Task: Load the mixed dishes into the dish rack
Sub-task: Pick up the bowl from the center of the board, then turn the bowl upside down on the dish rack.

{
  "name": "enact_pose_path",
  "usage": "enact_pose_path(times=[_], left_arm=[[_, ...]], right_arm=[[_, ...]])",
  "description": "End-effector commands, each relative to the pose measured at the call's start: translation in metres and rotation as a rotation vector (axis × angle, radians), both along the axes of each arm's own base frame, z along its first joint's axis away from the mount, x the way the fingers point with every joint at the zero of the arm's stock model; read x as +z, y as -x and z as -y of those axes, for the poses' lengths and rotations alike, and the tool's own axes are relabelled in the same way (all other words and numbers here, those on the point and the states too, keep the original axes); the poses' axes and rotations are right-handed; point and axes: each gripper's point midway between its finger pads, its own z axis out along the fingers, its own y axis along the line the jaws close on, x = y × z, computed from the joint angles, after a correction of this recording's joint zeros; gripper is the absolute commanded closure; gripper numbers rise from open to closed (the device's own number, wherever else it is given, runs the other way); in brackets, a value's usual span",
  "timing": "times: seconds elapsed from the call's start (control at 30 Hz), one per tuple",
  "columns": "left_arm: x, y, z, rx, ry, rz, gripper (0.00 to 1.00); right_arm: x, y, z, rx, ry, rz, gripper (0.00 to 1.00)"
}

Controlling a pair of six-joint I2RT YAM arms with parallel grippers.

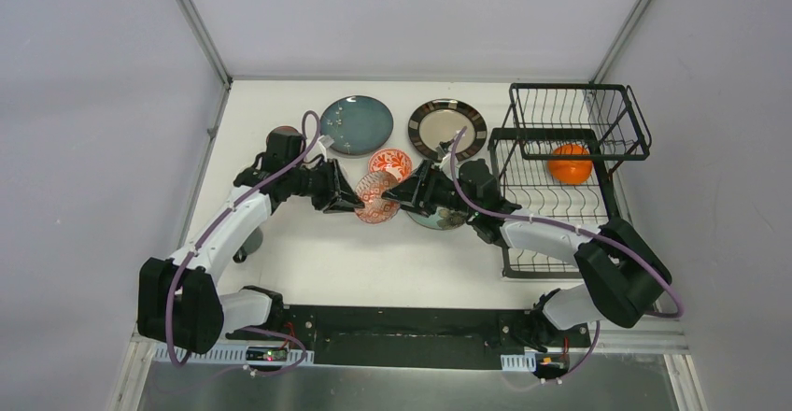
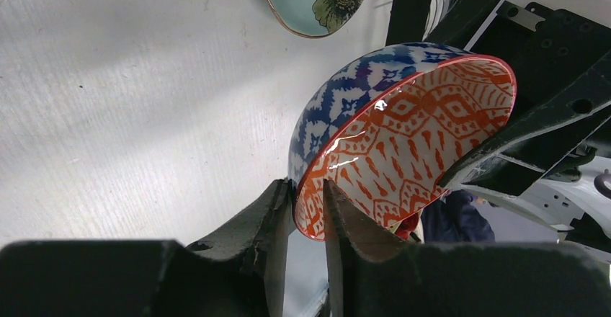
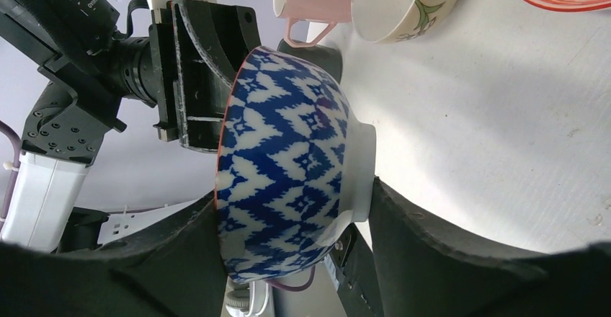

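A small bowl, red-patterned inside and blue-patterned outside, hangs on edge above the table between both grippers. My left gripper straddles the bowl at its rim, jaws slightly parted, one finger outside and one inside. My right gripper is shut on the same bowl, one finger on the rim and one on the foot. The dish rack at the right holds an orange bowl. A teal plate, a dark-rimmed plate and a small red bowl lie behind.
The mint flower plate lies on the table partly under my right arm. A pink cup and a white bowl stand beyond the left arm in the right wrist view. Walls close in the table's left and back.
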Motion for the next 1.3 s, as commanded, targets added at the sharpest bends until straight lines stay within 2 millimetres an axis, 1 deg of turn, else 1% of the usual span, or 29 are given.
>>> enact_pose_path(times=[0.0, 0.13, 0.27, 0.3, 0.37, 0.53, 0.57, 0.6, 0.63, 0.7, 0.73, 0.8, 0.93, 1.17, 1.27], left_arm=[[0.026, -0.008, 0.009, -0.049, 0.051, 0.093, 0.74], [0.025, -0.006, 0.008, -0.053, 0.045, 0.092, 0.59], [0.024, -0.005, 0.005, -0.053, 0.020, 0.101, 0.48], [0.025, -0.006, 0.005, -0.057, 0.016, 0.104, 0.40], [0.028, -0.006, 0.004, -0.065, 0.005, 0.115, 0.32], [0.035, -0.010, 0.000, -0.073, -0.041, 0.153, 0.16], [0.036, -0.011, -0.002, -0.076, -0.056, 0.162, 0.08], [0.036, -0.012, -0.004, -0.078, -0.078, 0.168, 0.02], [0.036, -0.013, -0.007, -0.079, -0.102, 0.174, 0.01], [0.036, -0.014, -0.012, -0.085, -0.148, 0.180, 0.01], [0.036, -0.015, -0.014, -0.088, -0.167, 0.189, 0.01], [0.035, -0.017, -0.019, -0.090, -0.206, 0.207, 0.01], [0.033, -0.019, -0.025, -0.082, -0.252, 0.228, 0.01], [0.023, -0.016, -0.027, -0.094, -0.265, 0.214, 0.01], [0.019, -0.014, -0.029, -0.091, -0.275, 0.208, 0.01]], right_arm=[[0.036, -0.005, -0.004, -0.019, -0.080, 0.079, 0.46], [0.032, -0.007, 0.002, -0.048, -0.070, 0.075, 0.45], [0.031, -0.014, 0.013, -0.092, -0.051, 0.078, 0.45], [0.032, -0.016, 0.017, -0.108, -0.046, 0.083, 0.45], [0.032, -0.020, 0.027, -0.144, -0.030, 0.087, 0.45], [0.038, -0.026, 0.058, -0.239, 0.037, 0.120, 0.45], [0.040, -0.027, 0.066, -0.262, 0.055, 0.125, 0.45], [0.040, -0.028, 0.074, -0.287, 0.080, 0.130, 0.45], [0.036, -0.028, 0.085, -0.326, 0.128, 0.123, 0.44], [0.032, -0.028, 0.106, -0.392, 0.209, 0.121, 0.45], [0.037, -0.026, 0.117, -0.423, 0.234, 0.132, 0.45], [0.036, -0.023, 0.134, -0.477, 0.281, 0.132, 0.45], [0.038, -0.017, 0.162, -0.572, 0.346, 0.128, 0.45], [0.037, -0.006, 0.202, -0.688, 0.475, 0.107, 0.45], [0.034, -0.001, 0.224, -0.754, 0.554, 0.084, 0.45]])
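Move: The right hand already grips the red-patterned bowl across rim and foot; the dish rack's middle lies about 41 cm to its right, 5 cm ahead and 14 cm lower. From the same hand, the green plate is 12 cm right and 8 cm ahead, the small orange-patterned bowl some 15 cm straight ahead, and the orange bowl in the rack 46 cm right, 15 cm ahead. The left fingers straddle the near-left rim, the held bowl's middle about 5 cm to their right and 1 cm ahead. Sideways to the right, slowly at first and then fast, the right hand carries the bowl about 19 cm towards the rack, bulging slightly forward and up on the way. It keeps its grip while swinging clockwise and tipping its fingers down, each some 30 degrees. The left fingers open fully off the rim, and that hand lifts about 3 cm, then eases left and slightly down. ##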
